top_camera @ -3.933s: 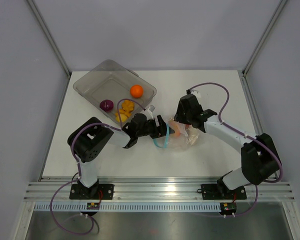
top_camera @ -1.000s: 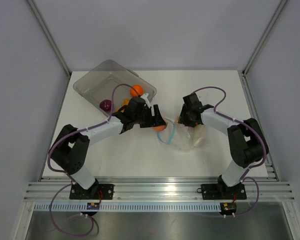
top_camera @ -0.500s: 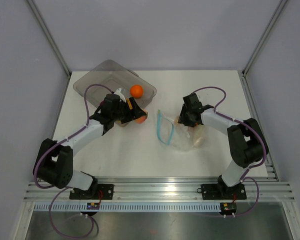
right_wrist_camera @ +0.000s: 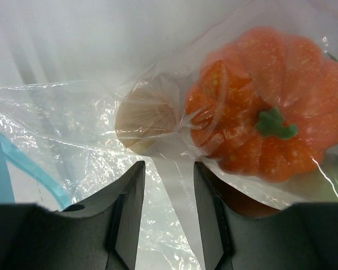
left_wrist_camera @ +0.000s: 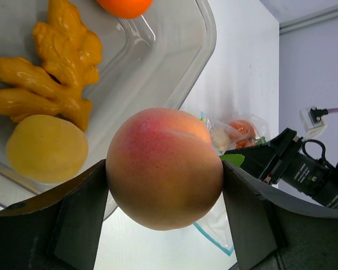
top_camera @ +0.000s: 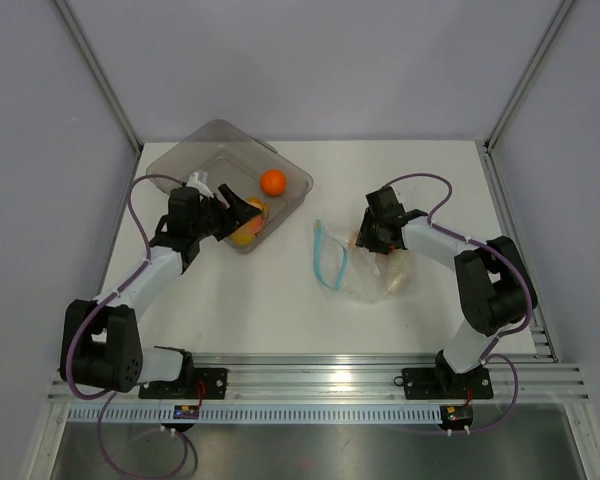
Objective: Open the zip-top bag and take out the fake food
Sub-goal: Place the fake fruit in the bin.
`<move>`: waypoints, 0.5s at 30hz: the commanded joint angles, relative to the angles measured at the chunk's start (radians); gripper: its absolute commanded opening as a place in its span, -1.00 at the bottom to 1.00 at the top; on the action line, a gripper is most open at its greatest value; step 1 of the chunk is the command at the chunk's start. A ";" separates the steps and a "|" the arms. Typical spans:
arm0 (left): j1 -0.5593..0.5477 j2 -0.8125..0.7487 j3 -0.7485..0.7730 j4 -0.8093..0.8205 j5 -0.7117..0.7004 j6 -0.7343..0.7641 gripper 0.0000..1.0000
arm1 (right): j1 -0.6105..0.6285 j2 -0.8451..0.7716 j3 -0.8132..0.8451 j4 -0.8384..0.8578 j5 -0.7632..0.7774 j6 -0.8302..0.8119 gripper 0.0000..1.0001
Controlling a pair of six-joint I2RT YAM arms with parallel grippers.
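My left gripper [top_camera: 238, 213] is shut on a peach [left_wrist_camera: 164, 167], a piece of the fake food, and holds it above the near rim of the grey tray [top_camera: 195, 158]. In the tray lie an orange ball [top_camera: 272, 182], a yellow-orange knobbly piece [left_wrist_camera: 56, 62] and a yellow fruit [left_wrist_camera: 45, 149]. The zip-top bag [top_camera: 365, 278] lies flat at mid-table, its teal zip strip [top_camera: 326, 255] towards the left. My right gripper [top_camera: 372, 240] presses on the bag's far corner, its jaws part open over the plastic [right_wrist_camera: 174, 185]. An orange pumpkin [right_wrist_camera: 270, 129] and a beige piece [right_wrist_camera: 146, 115] sit inside the bag.
The tray [left_wrist_camera: 197, 56] stands at the back left, tilted to the table edges. The right arm [left_wrist_camera: 296, 166] reaches in from the right beside the bag. White tabletop [top_camera: 260, 300] lies between the tray and the bag, with walls on three sides.
My left arm swung left from the bag's mouth to the tray, carrying the peach. The right gripper came down onto the bag.
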 commanded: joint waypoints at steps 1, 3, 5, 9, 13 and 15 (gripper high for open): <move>0.032 -0.024 0.010 0.053 0.038 -0.016 0.50 | -0.007 -0.010 0.001 0.029 -0.014 -0.007 -0.06; 0.050 -0.018 0.023 0.029 -0.006 -0.002 0.52 | -0.006 -0.012 0.001 0.030 -0.015 -0.004 -0.06; 0.061 -0.007 0.043 0.016 -0.035 0.012 0.52 | -0.007 -0.009 0.000 0.033 -0.017 -0.004 -0.06; 0.067 0.042 0.073 0.012 -0.106 0.015 0.53 | -0.007 -0.007 0.001 0.038 -0.029 -0.002 -0.06; 0.075 0.125 0.161 -0.036 -0.158 0.013 0.53 | -0.007 -0.012 -0.003 0.042 -0.034 0.003 -0.06; 0.081 0.165 0.219 -0.060 -0.180 0.001 0.53 | -0.006 -0.012 -0.007 0.044 -0.033 0.003 -0.06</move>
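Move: The left hand, already holding the peach, is above the bin's near right rim; the bin's middle lies about 12 cm ahead, 6 cm left and 12 cm below. Below it, the yellow fruit sits about 1 cm back and 2 cm left, the ginger 4 cm ahead and 1 cm right, and the orange 11 cm ahead and 5 cm right. From the right hand the bin's middle is some 31 cm left and 12 cm ahead, about level. Left hand carries the still-gripped peach level, about 5 cm forward and left over the bin, turning slightly counter-clockwise. ##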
